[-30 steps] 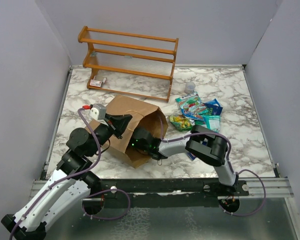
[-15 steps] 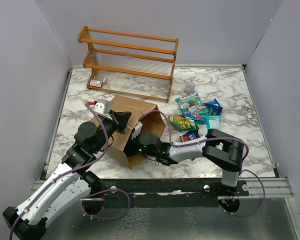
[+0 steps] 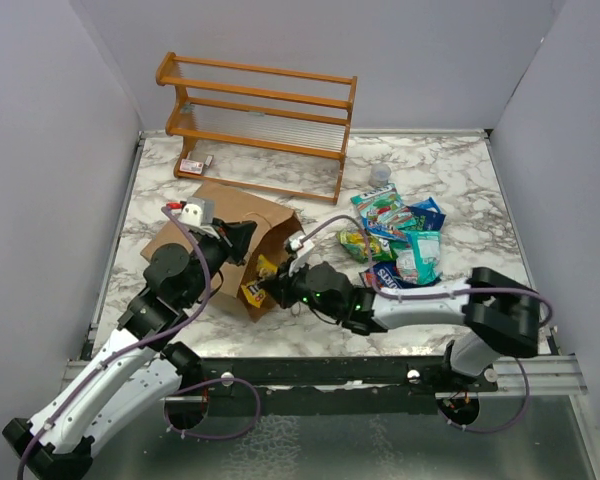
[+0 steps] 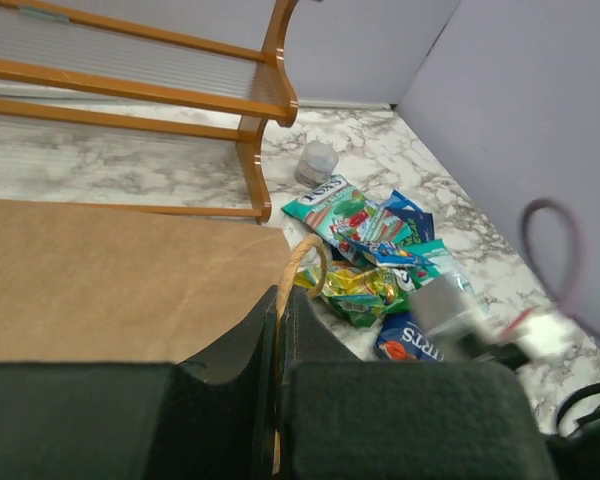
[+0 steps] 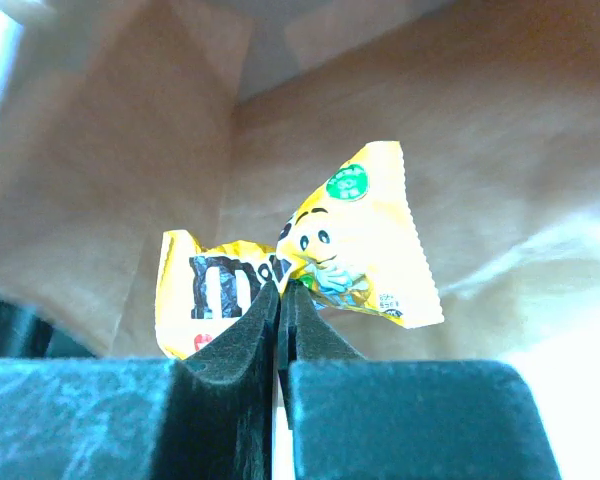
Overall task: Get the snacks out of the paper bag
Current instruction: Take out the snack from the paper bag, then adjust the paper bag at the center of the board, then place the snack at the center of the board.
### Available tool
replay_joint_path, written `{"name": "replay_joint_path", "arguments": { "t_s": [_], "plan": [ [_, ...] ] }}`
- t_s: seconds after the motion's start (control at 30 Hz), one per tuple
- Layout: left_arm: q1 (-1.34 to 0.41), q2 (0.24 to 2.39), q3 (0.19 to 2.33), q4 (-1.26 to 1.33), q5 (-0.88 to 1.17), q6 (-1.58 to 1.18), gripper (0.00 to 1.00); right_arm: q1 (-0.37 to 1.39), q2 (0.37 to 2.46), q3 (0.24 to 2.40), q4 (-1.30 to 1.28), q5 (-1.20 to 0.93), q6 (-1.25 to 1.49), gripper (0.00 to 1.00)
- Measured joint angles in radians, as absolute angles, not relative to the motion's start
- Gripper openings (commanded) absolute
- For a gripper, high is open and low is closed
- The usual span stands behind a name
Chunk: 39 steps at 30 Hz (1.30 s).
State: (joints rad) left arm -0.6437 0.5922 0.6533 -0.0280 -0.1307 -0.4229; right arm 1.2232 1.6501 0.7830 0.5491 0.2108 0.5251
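Note:
The brown paper bag (image 3: 215, 215) lies on its side, mouth toward the right. My left gripper (image 3: 248, 238) is shut on the bag's loop handle (image 4: 310, 258), which runs between the fingers. My right gripper (image 3: 277, 290) is at the bag's mouth, shut on a yellow candy packet (image 5: 365, 245), which also shows from above as the yellow packet (image 3: 254, 291). Brown bag paper (image 5: 500, 150) fills the background of the right wrist view. Several snacks (image 3: 400, 235) lie in a pile on the marble to the right of the bag, the same snacks (image 4: 365, 250) the left wrist sees.
A wooden rack (image 3: 260, 115) stands at the back, with a small red-and-white packet (image 3: 192, 165) beneath its left end. A clear plastic cup (image 3: 380, 175) sits behind the snack pile. Grey walls close in the marble table (image 3: 480, 190) on three sides.
My right arm has drawn back out of the bag toward the right, bringing the yellow packet to the mouth. The bag has shifted left and its mouth has narrowed, the left gripper still holding the handle.

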Motion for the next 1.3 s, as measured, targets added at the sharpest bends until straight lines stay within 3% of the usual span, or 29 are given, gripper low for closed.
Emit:
{"name": "replay_joint_path", "arguments": {
  "t_s": [0.17, 0.43, 0.57, 0.8, 1.1, 1.3],
  "plan": [
    [-0.644, 0.556, 0.669, -0.063, -0.151, -0.408, 0.00, 1.224, 1.398, 0.775, 0.461, 0.363, 0.412, 0.01],
    [-0.644, 0.575, 0.722, -0.097, -0.133, -0.373, 0.00, 1.210, 1.160, 0.749, 0.348, 0.616, 0.178, 0.01],
    [-0.644, 0.598, 0.799, -0.114, -0.023, -0.306, 0.00, 1.093, 1.089, 0.749, 0.313, 0.701, 0.088, 0.01],
    [-0.644, 0.503, 0.938, -0.197, 0.071, -0.220, 0.00, 0.855, 1.044, 0.748, 0.242, 0.704, 0.109, 0.01],
    [-0.644, 0.290, 0.801, -0.337, 0.047, -0.350, 0.00, 0.837, 1.062, 0.701, 0.239, 0.590, 0.159, 0.01],
    [-0.644, 0.317, 0.802, -0.396, -0.087, -0.443, 0.00, 0.821, 1.116, 0.701, 0.251, 0.542, 0.165, 0.01]
  ]
}}
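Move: The yellow snack is already pinched in the right hand, just outside the mouth of the tipped paper bag, whose middle lies about 9 cm ahead and 11 to the left. The pile of snacks already out has its middle some 24 cm ahead, 34 to the right and 10 lower; its yellow-green snack lies about 21 ahead, 26 right. From the left hand, gripping the handle, the bag's middle is 3 cm ahead, 10 left, 18 below; the pile 18 ahead, 36 right. The yellow snack leaves the bag's mouth in the shut right fingers: lifted steeply, then swept right and forward towards the snack pile, about 25 cm sideways, wrist turning clockwise and tips rising, before sinking some 5 cm. The left hand keeps the handle pinched, heaves it up about 12 cm while drawing back, then sinks most of that height and eases left. ##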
